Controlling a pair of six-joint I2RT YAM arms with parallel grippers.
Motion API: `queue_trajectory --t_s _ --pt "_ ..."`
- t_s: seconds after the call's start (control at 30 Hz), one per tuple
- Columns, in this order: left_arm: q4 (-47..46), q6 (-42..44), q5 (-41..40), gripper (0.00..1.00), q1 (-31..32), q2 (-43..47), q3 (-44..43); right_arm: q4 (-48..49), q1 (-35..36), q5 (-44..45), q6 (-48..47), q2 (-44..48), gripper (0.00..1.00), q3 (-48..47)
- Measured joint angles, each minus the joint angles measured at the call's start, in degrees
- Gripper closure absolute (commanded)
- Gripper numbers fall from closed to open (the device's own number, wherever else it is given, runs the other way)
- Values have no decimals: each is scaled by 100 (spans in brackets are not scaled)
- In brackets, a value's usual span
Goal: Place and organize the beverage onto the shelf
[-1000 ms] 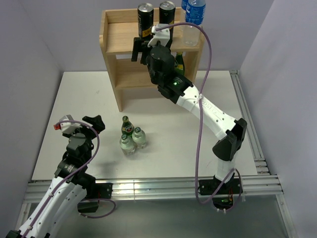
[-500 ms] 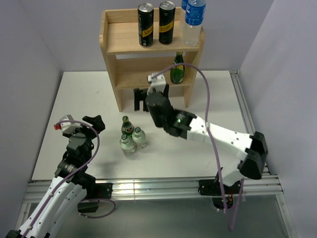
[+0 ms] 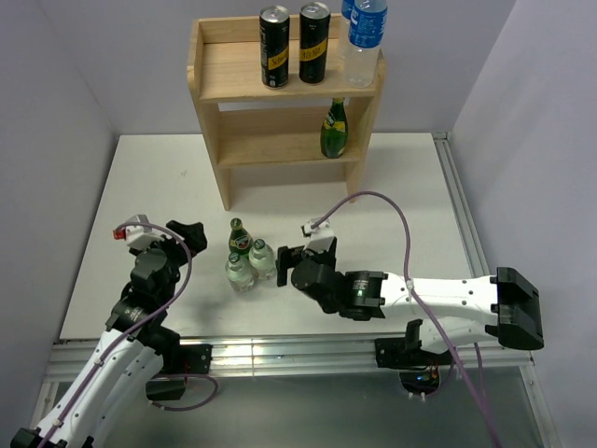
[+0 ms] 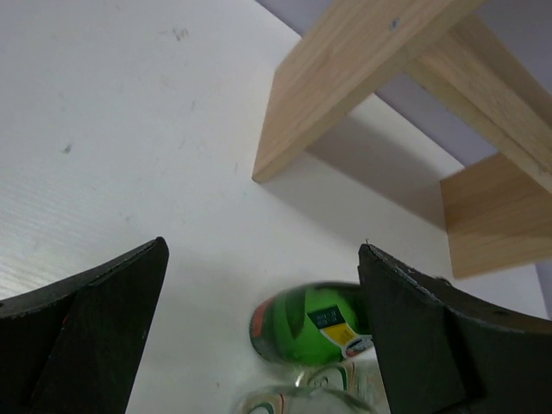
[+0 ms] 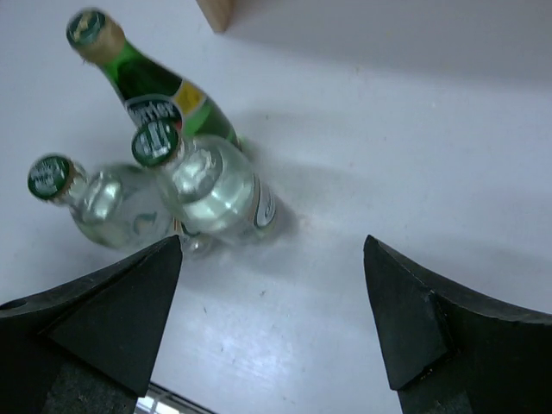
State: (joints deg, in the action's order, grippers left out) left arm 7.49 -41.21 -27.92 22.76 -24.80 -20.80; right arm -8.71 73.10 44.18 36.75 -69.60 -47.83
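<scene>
The pale wooden shelf carries two black cans and blue-capped water bottles on its upper board, and a green bottle on its lower board. On the table stand another green bottle and two clear bottles, bunched together. My right gripper is open and empty, low over the table just right of this bunch. Left of the bunch, my left gripper is open and empty, facing the green bottle.
The shelf's left side panel meets the table beyond the bottles. A metal rail runs along the table's right edge and another along the front. Purple cables loop off both arms. Grey walls close in the sides.
My right arm has left the shelf and swung down to the table beside the bottle bunch, empty. The green bottle stays on the lower board. My left gripper has edged slightly toward the bunch.
</scene>
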Motion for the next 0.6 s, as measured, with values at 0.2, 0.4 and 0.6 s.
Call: queue_trajectory --t_s 0.2,0.4,0.6 --pt "409 -170 809 1 107 313 0 -197 369 105 560 321 7 612" --pt "730 -503 1204 1 562 560 -2 -289 452 289 863 955 7 951" --pt "1285 -953 1102 1 1305 525 -2 -282 533 339 1049 1272 7 1340"
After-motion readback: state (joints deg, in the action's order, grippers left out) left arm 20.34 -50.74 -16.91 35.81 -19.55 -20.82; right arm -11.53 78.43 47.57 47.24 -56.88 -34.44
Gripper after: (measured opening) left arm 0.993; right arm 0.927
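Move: The left hand hangs open beside the bottle cluster: the front clear bottle is about 11 cm to its right, 5 cm back and 10 cm lower. The green bottle stands roughly 12 cm right and 2 cm ahead of this hand, the rear clear bottle some 17 cm right and 2 cm back, both equally low. From the right hand the front clear bottle lies about 10 cm left, 3 cm ahead and 10 cm below. The left hand swings in to the right and back towards the front clear bottle, covering about 10 cm and sinking nearly 3 cm, mostly near the end, while it yaws some 20 degrees clockwise and tips its wide-open fingers a little down. The empty right hand clears out of the way, first back and down, then mainly to the right, ending farther from the bottles with its fingers still open. ##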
